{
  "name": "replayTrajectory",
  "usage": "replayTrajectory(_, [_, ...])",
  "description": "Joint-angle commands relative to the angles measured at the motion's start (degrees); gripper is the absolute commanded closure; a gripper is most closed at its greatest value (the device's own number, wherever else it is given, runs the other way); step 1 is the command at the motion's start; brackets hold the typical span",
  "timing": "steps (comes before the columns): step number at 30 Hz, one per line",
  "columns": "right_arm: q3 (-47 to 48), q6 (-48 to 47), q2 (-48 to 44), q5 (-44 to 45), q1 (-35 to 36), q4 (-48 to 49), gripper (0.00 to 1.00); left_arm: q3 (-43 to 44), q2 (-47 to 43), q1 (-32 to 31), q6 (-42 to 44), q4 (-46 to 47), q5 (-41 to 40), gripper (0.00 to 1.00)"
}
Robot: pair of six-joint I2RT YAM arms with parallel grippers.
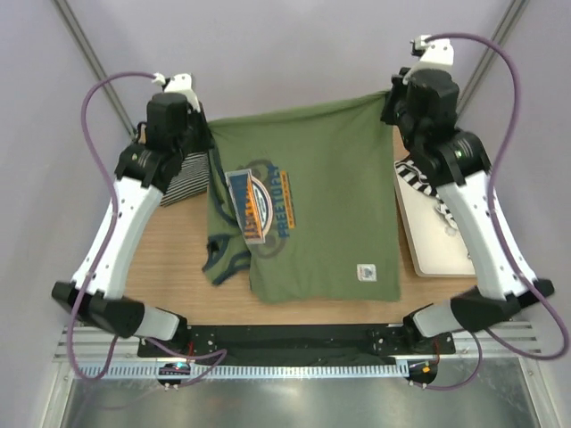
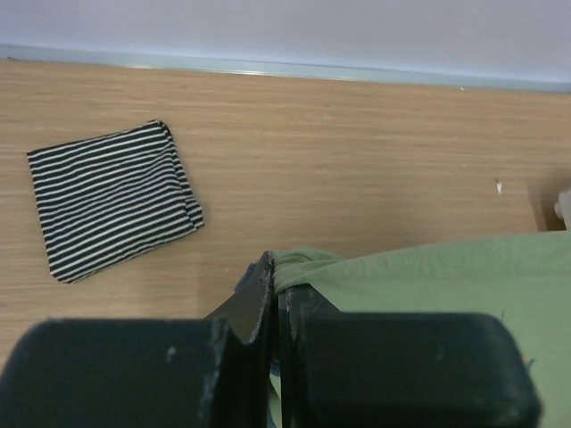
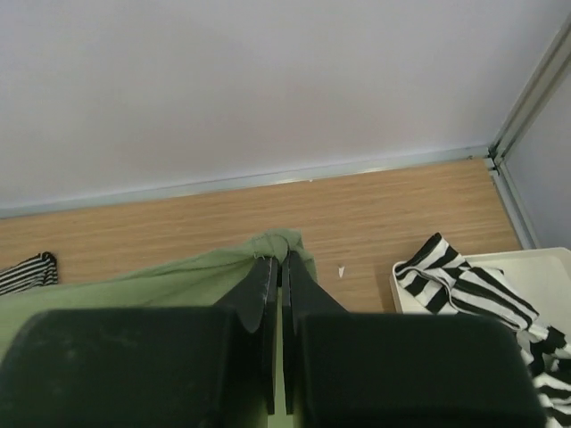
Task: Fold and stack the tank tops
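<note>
The olive green tank top (image 1: 312,178) is stretched between both grippers, printed side up, and its near part drapes down to the table. My left gripper (image 1: 211,135) (image 2: 275,263) is shut on the far left corner of this green cloth (image 2: 428,267). At the far right corner, my right gripper (image 1: 385,100) (image 3: 280,259) is shut on a bunched bit of the same cloth (image 3: 134,290). The pinstriped tank top (image 2: 111,198) (image 1: 186,178) lies folded at the left, partly under the left arm. The broad-striped tank top (image 3: 473,290) (image 1: 419,178) lies crumpled on the tray.
A cream tray (image 1: 437,254) (image 3: 544,276) sits at the table's right side, under the right arm. The back wall meets the wooden table (image 2: 357,160) just beyond both grippers. A metal frame post (image 3: 526,98) stands at the far right corner.
</note>
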Motion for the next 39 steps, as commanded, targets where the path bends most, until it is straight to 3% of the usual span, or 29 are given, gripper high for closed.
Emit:
replayTrajectory(1, [12.44, 4.93, 4.96, 0.23, -7.0, -2.82, 0.99, 11.33, 4.1, 4.38, -1.39, 3.15, 6.17, 1.0])
replayTrajectory(5, [26.75, 10.05, 11.66, -10.22, -16.57, -7.23, 0.99, 21.62, 10.43, 4.29, 2.4, 0.32, 4.33, 1.0])
replayTrajectory(10, [29.35, 13.04, 10.55, -15.85, -21.16, -7.24, 0.99, 20.06, 8.25, 4.38, 4.77, 2.52, -2.79, 1.0])
replayTrajectory(15, [13.99, 13.05, -1.13, -22.7, -21.43, 1.35, 0.99, 16.02, 0.89, 4.29, 2.4, 2.43, -0.62, 1.0])
replayTrajectory(20, [-2.81, 10.15, -19.91, -25.97, -21.43, 7.7, 0.99, 5.04, -13.97, 3.16, 2.84, 5.33, 16.14, 1.0])
replayTrajectory(22, [-7.72, 9.36, -25.39, -28.93, -21.43, 8.67, 0.99, 1.71, -21.44, 2.97, 2.4, 5.16, 19.33, 1.0])
replayTrajectory(24, [-10.2, 8.75, -32.25, -30.1, -21.43, 9.9, 0.99, -0.76, -26.19, 2.97, 2.05, 5.16, 21.19, 1.0])
replayTrajectory(28, [-10.22, 8.13, -36.05, -30.55, -21.43, 8.86, 0.99, 0.79, -32.71, 2.97, 1.44, 4.63, 21.55, 1.0])
replayTrajectory(35, [-2.12, 9.53, -25.86, -18.08, -21.34, -1.24, 0.99, 6.78, -20.71, 2.89, -0.32, 1.83, 25.94, 1.0])
replayTrajectory(38, [-6.85, 11.89, -22.7, -16.75, -21.43, -4.85, 0.99, 2.67, -15.77, 2.89, -2.86, 0.06, 27.08, 1.0])
replayTrajectory(39, [-8.96, 12.6, -22.43, -16.05, -21.43, -5.29, 0.99, -2.74, -15.05, 2.97, -3.66, 1.54, 27.43, 1.0])
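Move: I hold the green tank top by one long edge, stretched between my hands. Its middle hangs about 16 cm to the right of my left hand, 10 cm back and 18 cm below. The folded striped top lies on the table some 18 cm ahead of my left hand, 14 cm left and 36 cm down. From my right hand the green top's middle is roughly 17 cm left, 10 cm back and 26 cm below; the tray with the black-and-white top is about 8 cm ahead, 24 cm right and 46 cm down. Keeping both pinches shut, I swing the green tank top forward some 6 cm, my right hand also drawing out to the right. Then I whip both hands up and back about 30 cm towards my base, fingertips tipping up some 35 degrees, left hand turning clockwise, before starting forward again with a slight dip. ##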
